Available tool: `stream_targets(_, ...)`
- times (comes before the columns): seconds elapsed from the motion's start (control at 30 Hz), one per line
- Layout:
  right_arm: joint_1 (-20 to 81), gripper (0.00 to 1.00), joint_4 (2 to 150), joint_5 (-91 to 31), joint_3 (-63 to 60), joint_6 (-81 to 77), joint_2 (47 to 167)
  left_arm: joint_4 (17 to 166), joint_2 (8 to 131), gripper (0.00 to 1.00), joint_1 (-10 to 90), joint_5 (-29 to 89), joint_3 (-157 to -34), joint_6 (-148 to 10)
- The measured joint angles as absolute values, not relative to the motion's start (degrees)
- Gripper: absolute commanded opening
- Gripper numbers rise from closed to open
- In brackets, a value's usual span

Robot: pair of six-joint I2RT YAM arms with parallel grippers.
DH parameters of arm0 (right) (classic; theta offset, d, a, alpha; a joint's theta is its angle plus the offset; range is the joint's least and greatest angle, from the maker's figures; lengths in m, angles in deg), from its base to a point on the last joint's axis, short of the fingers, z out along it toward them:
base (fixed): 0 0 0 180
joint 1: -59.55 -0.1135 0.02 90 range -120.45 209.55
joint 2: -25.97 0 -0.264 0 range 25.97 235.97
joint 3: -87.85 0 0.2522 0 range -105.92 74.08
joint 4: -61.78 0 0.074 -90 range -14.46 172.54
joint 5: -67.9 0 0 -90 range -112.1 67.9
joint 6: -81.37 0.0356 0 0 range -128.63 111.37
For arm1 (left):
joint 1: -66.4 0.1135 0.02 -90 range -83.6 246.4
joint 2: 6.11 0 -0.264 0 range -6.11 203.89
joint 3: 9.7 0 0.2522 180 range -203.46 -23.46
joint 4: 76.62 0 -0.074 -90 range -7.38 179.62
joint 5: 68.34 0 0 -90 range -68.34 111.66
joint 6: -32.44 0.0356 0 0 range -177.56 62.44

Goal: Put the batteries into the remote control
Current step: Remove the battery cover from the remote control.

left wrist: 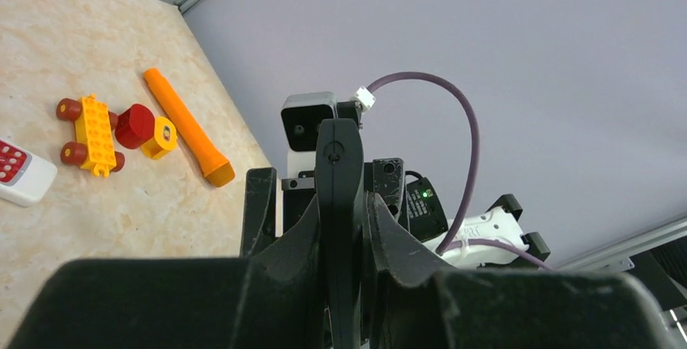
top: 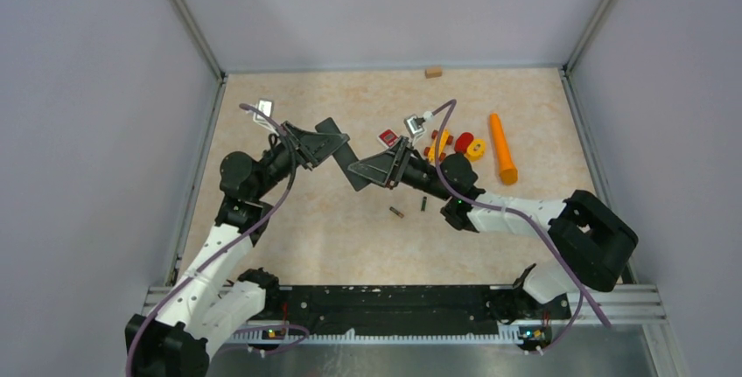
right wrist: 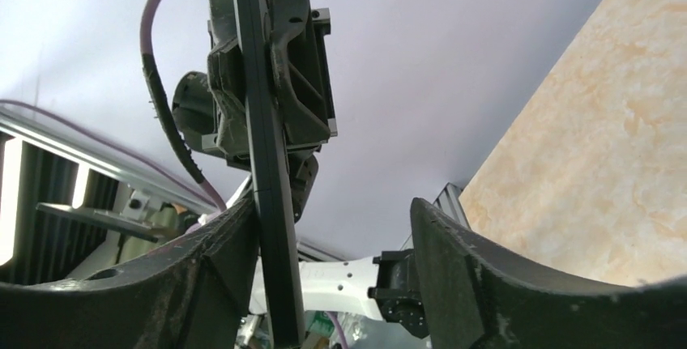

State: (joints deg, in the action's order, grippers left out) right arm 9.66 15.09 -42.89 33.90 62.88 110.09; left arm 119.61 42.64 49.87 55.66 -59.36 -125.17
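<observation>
The remote control (top: pixel 334 130) is a slim black bar held above the table between the two arms. My left gripper (top: pixel 322 145) is shut on it. In the left wrist view the bar (left wrist: pixel 339 171) stands edge-on, pinched between the fingers of that gripper (left wrist: pixel 348 227). My right gripper (top: pixel 376 170) is open at the bar's other end. In the right wrist view the bar (right wrist: pixel 263 122) rests against the left finger, with a wide gap to the right finger (right wrist: pixel 454 252). Two batteries (top: pixel 396 212) (top: pixel 423 204) lie loose on the table just in front of the grippers.
An orange toy flashlight (top: pixel 502 148) and red and yellow toy blocks (top: pixel 451 143) lie at the right back. A small white device with red buttons (top: pixel 388 137) sits behind the right gripper. A wooden block (top: pixel 433 72) is at the far edge.
</observation>
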Motion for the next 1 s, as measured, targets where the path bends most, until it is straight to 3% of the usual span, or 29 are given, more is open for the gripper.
stream_targets(0.03,9.66,0.61,15.07,-42.11,33.9,63.12,110.09,119.66,42.64,0.0,49.87,55.33,-59.28,-125.61)
stream_targets(0.13,9.59,0.35,15.0,-41.25,33.57,64.38,110.09,119.57,42.64,0.0,49.89,54.48,-59.08,-126.11)
stream_targets(0.2,9.44,0.24,15.35,-41.32,32.39,64.87,110.11,119.55,42.64,0.0,50.06,53.56,-58.75,-126.63)
stream_targets(0.27,9.4,0.2,15.55,-41.69,31.3,65.41,110.15,119.64,42.62,0.0,50.26,52.9,-58.75,-127.09)
stream_targets(0.67,10.38,0.16,13.69,-48.07,31.06,61.72,110.15,111.2,42.49,0.0,50.87,55.13,-63.01,-127.31)
stream_targets(1.0,10.93,0.25,13.52,-48.9,31.32,61.17,110.15,109.21,42.49,0.0,51.64,55.99,-64.08,-126.5)
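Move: The black remote control, still held by the left hand, slopes down between the open right fingers: its middle is about 3 cm above, 1 cm ahead and 2 cm left of the right hand. From the left hand, its middle is roughly 2 cm back, 1 cm right and 3 cm below. Some 25 cm beneath the right hand, a brown battery lies level with it and 9 cm right; a white remote lies about 20 cm ahead, 8 cm right. The right hand rises about 2 cm and closes its fingers, pinching the lower end of the left-held remote control. ##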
